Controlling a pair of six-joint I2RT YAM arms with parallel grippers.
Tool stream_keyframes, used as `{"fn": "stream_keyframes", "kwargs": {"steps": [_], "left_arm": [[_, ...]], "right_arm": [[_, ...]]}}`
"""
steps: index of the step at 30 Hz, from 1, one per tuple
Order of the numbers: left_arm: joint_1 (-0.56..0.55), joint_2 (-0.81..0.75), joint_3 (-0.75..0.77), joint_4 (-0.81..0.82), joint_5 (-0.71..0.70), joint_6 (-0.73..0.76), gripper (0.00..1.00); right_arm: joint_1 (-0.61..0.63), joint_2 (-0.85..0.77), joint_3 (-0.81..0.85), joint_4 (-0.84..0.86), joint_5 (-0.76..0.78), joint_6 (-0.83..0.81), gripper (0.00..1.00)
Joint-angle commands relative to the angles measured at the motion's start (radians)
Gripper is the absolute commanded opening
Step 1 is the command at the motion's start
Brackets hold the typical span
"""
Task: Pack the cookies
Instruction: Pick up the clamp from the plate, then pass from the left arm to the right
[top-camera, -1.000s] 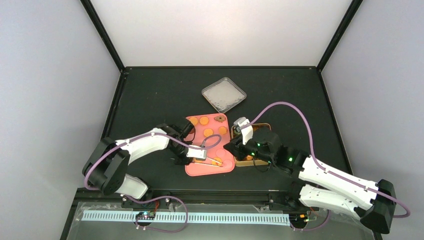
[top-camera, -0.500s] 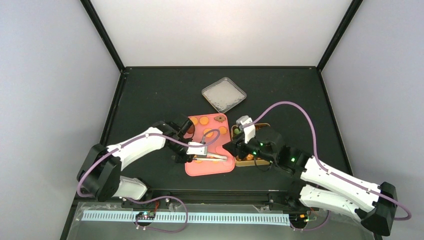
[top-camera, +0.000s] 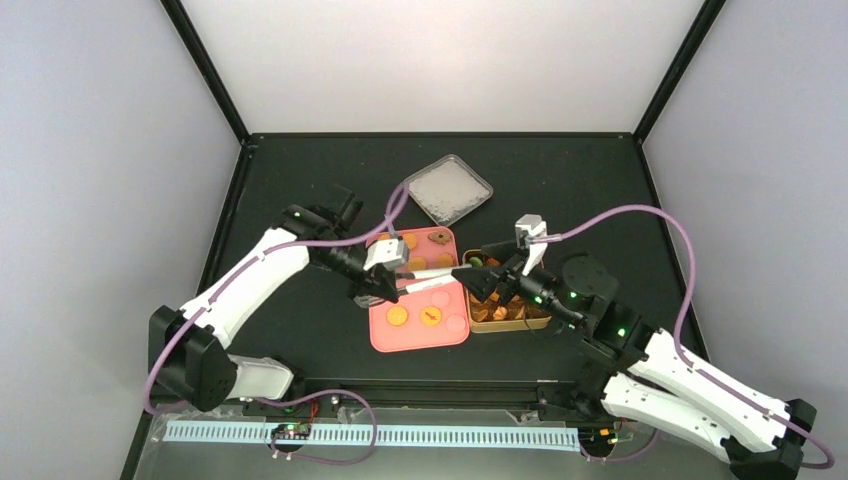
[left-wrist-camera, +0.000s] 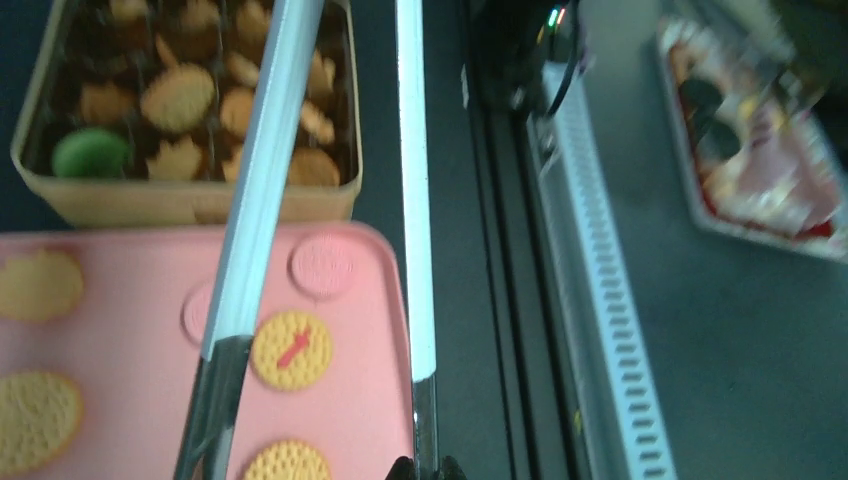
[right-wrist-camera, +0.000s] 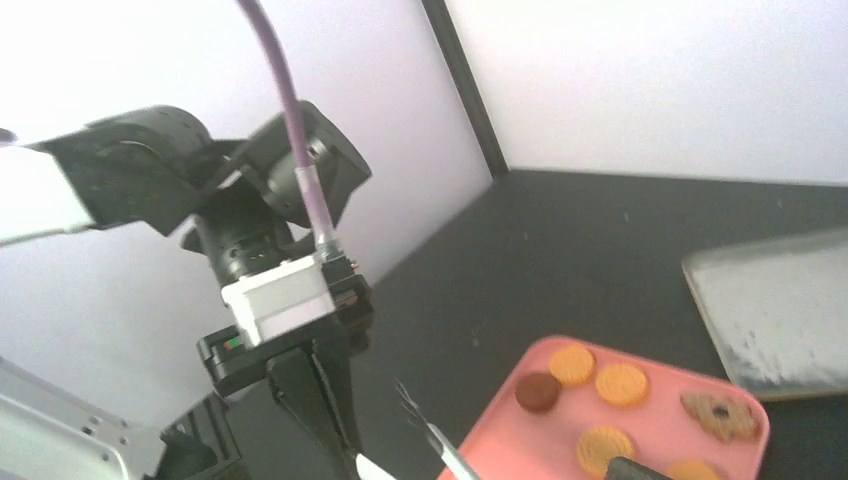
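Note:
Several orange cookies (left-wrist-camera: 292, 350) and pale pink ones (left-wrist-camera: 323, 265) lie on the pink tray (top-camera: 450, 335). More cookies, one of them green (left-wrist-camera: 90, 155), fill the gold tin (top-camera: 505, 310). My left gripper (top-camera: 392, 285) is shut on the head end of the metal tongs (top-camera: 435, 272). It holds them above the tray, handle end pointing right. In the left wrist view both tong arms (left-wrist-camera: 412, 200) run up from the jaws at the bottom edge. My right gripper (top-camera: 480, 278) is open over the tin's left end, just beyond the tongs' handle end. Only one dark finger (right-wrist-camera: 640, 468) shows in its wrist view.
A square metal lid (top-camera: 448, 188) lies behind the tray. In the right wrist view a dark brown cookie (right-wrist-camera: 538, 392) and a flower-shaped brown one (right-wrist-camera: 722, 415) sit at the tray's far end. The tin touches the tray's right side. A white ruler strip (top-camera: 370, 435) runs along the near edge.
The left gripper closed on the tongs, lifted them off the tray and carried them back and right. The right gripper opened wide and drew away to the right.

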Motion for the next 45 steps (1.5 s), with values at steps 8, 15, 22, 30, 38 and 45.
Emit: {"fn": "stream_keyframes", "kwargs": {"steps": [8, 15, 22, 30, 38, 45], "left_arm": [[0.054, 0.042, 0.165, -0.073, 0.438, -0.109, 0.02], [0.058, -0.014, 0.126, 0.091, 0.436, -0.247, 0.01], [0.057, -0.071, 0.088, 0.180, 0.423, -0.313, 0.02], [0.057, -0.078, 0.086, 0.185, 0.417, -0.317, 0.01], [0.059, -0.077, 0.083, 0.170, 0.403, -0.294, 0.02], [0.061, -0.070, 0.075, 0.160, 0.390, -0.276, 0.02]], "right_arm": [[-0.013, 0.042, -0.001, 0.225, -0.112, 0.033, 0.95], [-0.012, 0.131, 0.017, 0.292, -0.179, 0.039, 0.84], [-0.062, 0.188, -0.015, 0.431, -0.287, 0.109, 0.67], [-0.154, 0.282, -0.030, 0.580, -0.476, 0.199, 0.52], [-0.162, 0.317, 0.014, 0.532, -0.542, 0.164, 0.43], [-0.165, 0.347, 0.035, 0.534, -0.571, 0.166, 0.34]]}}
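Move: The left hand already holds the clamp by its metal part, white handles reaching right. The open right gripper lies about 13 cm to this hand's right, 3 cm ahead and 12 cm above. From the right hand, the handles' middle is some 6 cm left, 3 cm back and 11 cm below; 28 to 30 cm below, the plate lies 8 cm left and 6 cm back, the cookie box 8 cm right and 6 cm back. The right fingers come around the clamp's white handles and close from wide open to about a third, the hand first rising some 3 cm, then swinging about 6 cm left, sinking slightly and turning some 20 degrees counter-clockwise. Meanwhile the left hand, keeping its grip on the metal part, lifts about 10 cm and tips its fingers up some 20 degrees, bringing the handles up into the right gripper, then holds still. ##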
